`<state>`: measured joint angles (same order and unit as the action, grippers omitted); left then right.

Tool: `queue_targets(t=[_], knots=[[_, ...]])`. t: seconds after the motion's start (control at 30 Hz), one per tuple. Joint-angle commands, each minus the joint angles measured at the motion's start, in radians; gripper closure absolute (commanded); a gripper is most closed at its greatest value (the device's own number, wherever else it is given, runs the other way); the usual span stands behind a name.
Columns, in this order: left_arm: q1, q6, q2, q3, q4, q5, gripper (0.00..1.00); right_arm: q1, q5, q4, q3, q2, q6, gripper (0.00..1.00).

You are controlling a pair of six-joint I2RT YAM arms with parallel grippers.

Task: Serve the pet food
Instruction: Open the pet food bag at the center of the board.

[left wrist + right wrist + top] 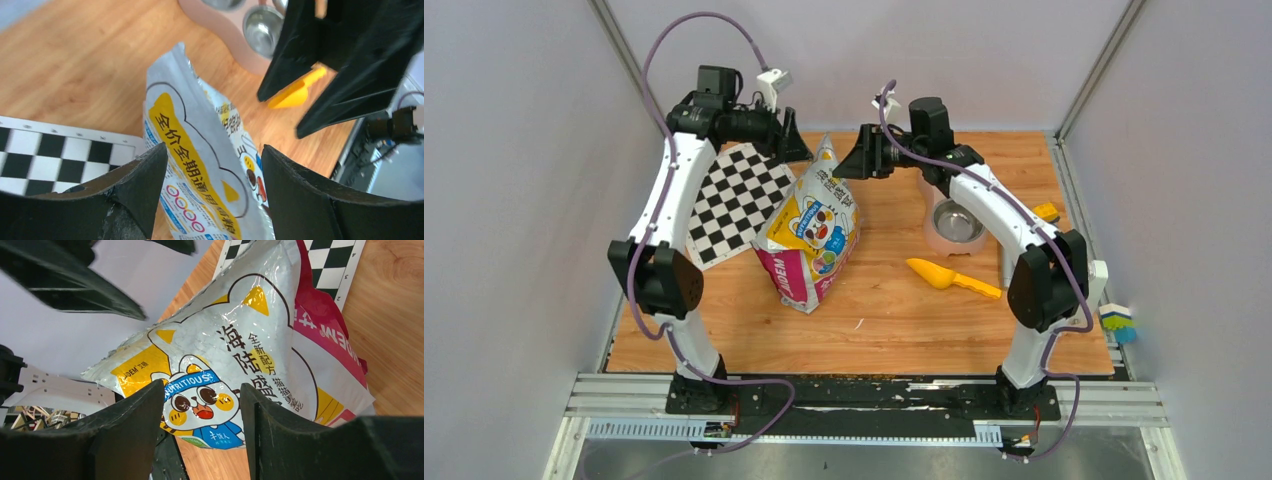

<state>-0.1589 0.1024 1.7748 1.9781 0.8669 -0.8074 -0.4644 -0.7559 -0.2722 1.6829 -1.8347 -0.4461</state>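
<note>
The bag of pet food shows in every view. The glossy cartoon-cat bag (812, 225) stands upright mid-table, its torn top (826, 150) between the two grippers. My left gripper (794, 145) hovers at the bag's top from the left. In its wrist view the left gripper (215, 170) is open, with the bag (200, 165) running between the fingers and touching neither. My right gripper (852, 160) faces the bag from the right. That gripper (202, 405) is open too, with the bag's cat face (200, 400) beyond it and nothing held.
A pink stand with steel bowls (954, 222) sits right of the bag, under the right arm. A yellow scoop (949, 276) lies on the wood in front of it. A checkerboard sheet (734, 200) lies left of the bag. White walls enclose the table.
</note>
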Motion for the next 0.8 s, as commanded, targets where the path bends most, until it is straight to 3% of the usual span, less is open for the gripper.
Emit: queue_targets(t=[0.0,0.47,0.77], knots=[[0.006,0.132,0.097,0.055,0.219,-0.086,0.24,-0.006,0.010,0.037,-0.025,0.081,0.012,0.42],[0.012,0.022,0.050,-0.065,0.072,-0.224,0.33,-0.007,-0.011,0.036,-0.051,0.084,0.013,0.42],[0.011,-0.117,0.012,-0.185,-0.090,-0.335,0.52,-0.007,0.039,0.028,0.073,0.014,0.026,0.42]])
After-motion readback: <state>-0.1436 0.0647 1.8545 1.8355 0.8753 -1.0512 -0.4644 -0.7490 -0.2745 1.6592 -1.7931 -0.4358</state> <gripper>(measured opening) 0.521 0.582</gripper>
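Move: The pet food bag stands upright between the hands. The stretch of its top edge that the left fingers go for is about 2 cm back, 2 cm to the right and 6 cm below the left hand, and roughly 5 cm to the left of the right hand, level fore and aft and about 1 cm lower. The checkerboard lies some 14 cm left and 5 cm back of the left hand; the pink bowl stands 25 cm right and 10 cm back of it, both nearly 30 cm lower. The open left gripper drops about 6 cm over the bag's top edge until one finger stands on either side of it, then draws roughly 2 cm back and 2 cm right along the bag while the wrist turns some 20 degrees, its forward side tipping down, and the fingers close by about a quarter of their range. The right hand, half open beside the printed front, eases just over 1 cm back, waits, and at the end begins to rise slightly and come forward again. ##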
